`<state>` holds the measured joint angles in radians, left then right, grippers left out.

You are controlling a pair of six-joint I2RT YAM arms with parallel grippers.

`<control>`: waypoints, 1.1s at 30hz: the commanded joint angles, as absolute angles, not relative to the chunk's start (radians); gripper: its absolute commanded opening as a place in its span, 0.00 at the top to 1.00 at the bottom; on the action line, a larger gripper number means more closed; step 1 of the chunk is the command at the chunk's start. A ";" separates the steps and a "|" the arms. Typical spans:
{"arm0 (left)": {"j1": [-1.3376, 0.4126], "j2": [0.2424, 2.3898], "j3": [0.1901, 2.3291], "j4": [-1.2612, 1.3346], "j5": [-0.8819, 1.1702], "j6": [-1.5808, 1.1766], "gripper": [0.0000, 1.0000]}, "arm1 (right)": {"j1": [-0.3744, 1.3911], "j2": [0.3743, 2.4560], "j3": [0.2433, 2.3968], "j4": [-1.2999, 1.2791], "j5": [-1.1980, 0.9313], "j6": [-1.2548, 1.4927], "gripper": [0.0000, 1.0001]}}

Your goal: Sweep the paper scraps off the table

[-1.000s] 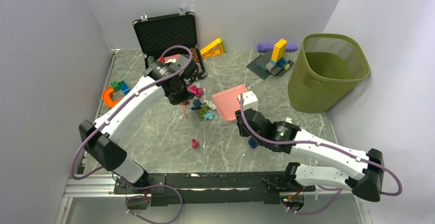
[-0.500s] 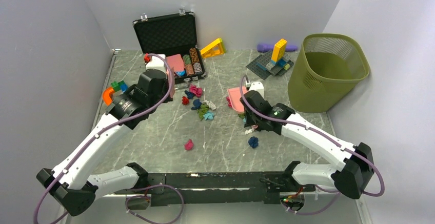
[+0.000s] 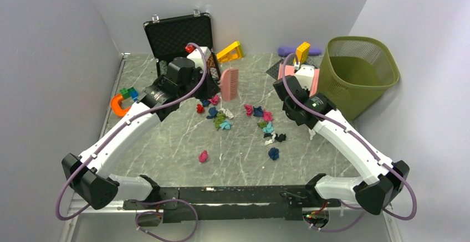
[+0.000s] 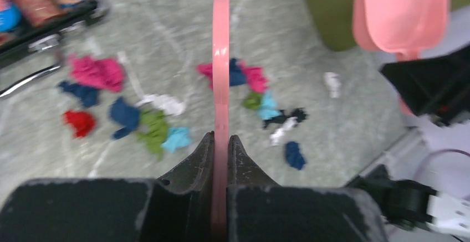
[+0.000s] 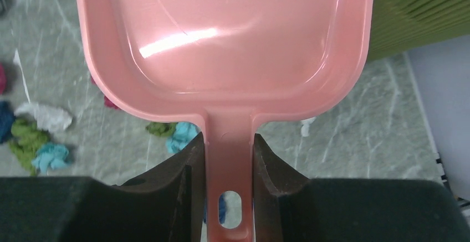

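Observation:
Paper scraps lie in two loose groups mid-table, one on the left (image 3: 219, 114) and one on the right (image 3: 267, 127). Single wads sit nearer me, one magenta (image 3: 203, 156) and one blue (image 3: 273, 153). My left gripper (image 4: 221, 138) is shut on a pink brush (image 3: 229, 84), seen edge-on (image 4: 221, 59) and held off the table beside the case. My right gripper (image 5: 226, 142) is shut on the handle of a pink dustpan (image 5: 221, 37), raised beside the green bin (image 3: 354, 76). The pan's inside looks bare. Scraps (image 5: 183, 134) show on the table below it.
An open black case (image 3: 180, 37) with poker chips stands at the back left, a yellow wedge (image 3: 230, 51) beside it. Building blocks on a grey plate (image 3: 295, 65) and a purple object (image 3: 288, 50) are at the back. An orange horseshoe piece (image 3: 117, 104) lies at the left edge.
Both arms rose and swung toward the back. The brush left the scrap pile for the case; the dustpan lifted off the table toward the bin, and scraps now lie where it was.

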<state>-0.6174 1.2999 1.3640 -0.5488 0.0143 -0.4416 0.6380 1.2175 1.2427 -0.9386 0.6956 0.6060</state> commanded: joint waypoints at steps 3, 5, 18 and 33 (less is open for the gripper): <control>-0.625 1.344 1.286 -0.159 0.387 -0.667 1.00 | 0.618 1.119 1.324 -0.983 0.884 0.648 1.00; -0.638 1.398 1.276 -0.085 0.465 -0.719 1.00 | 0.618 1.076 1.341 -0.951 0.881 0.630 1.00; -0.853 1.852 1.450 0.252 0.590 -0.965 1.00 | 0.614 0.914 1.327 -0.879 0.925 0.580 1.00; -1.008 2.440 2.097 -0.122 0.371 -1.050 1.00 | 0.612 0.866 1.277 -0.877 0.899 0.597 1.00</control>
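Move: The white scrap at the right of the table lies about 35 cm to the right of the brush-holding left hand, 2 cm back and some 27 cm below. Nearer the hand, about as low, are the black scrap (23 cm right, 3 cm back), the light blue scrap (18 cm right, level) and the dark blue scrap (20 cm right, 10 cm back). From the right hand the white scrap is about 7 cm right, 1 cm ahead, 21 cm below; the basket's middle is 20 cm right, 14 cm ahead, 10 cm below. Swing the left gripper fast to the right, about 36 cm, over the scraps around the black one, sinking some 13 cm after a brief rise, and turn it clockwise and tips-down to bring the held brush beyond the white scrap. Meanwhile lift the right gripper about 11 cm and ease it right, tilting the held dustpan up beside the basket, then hold it there. ##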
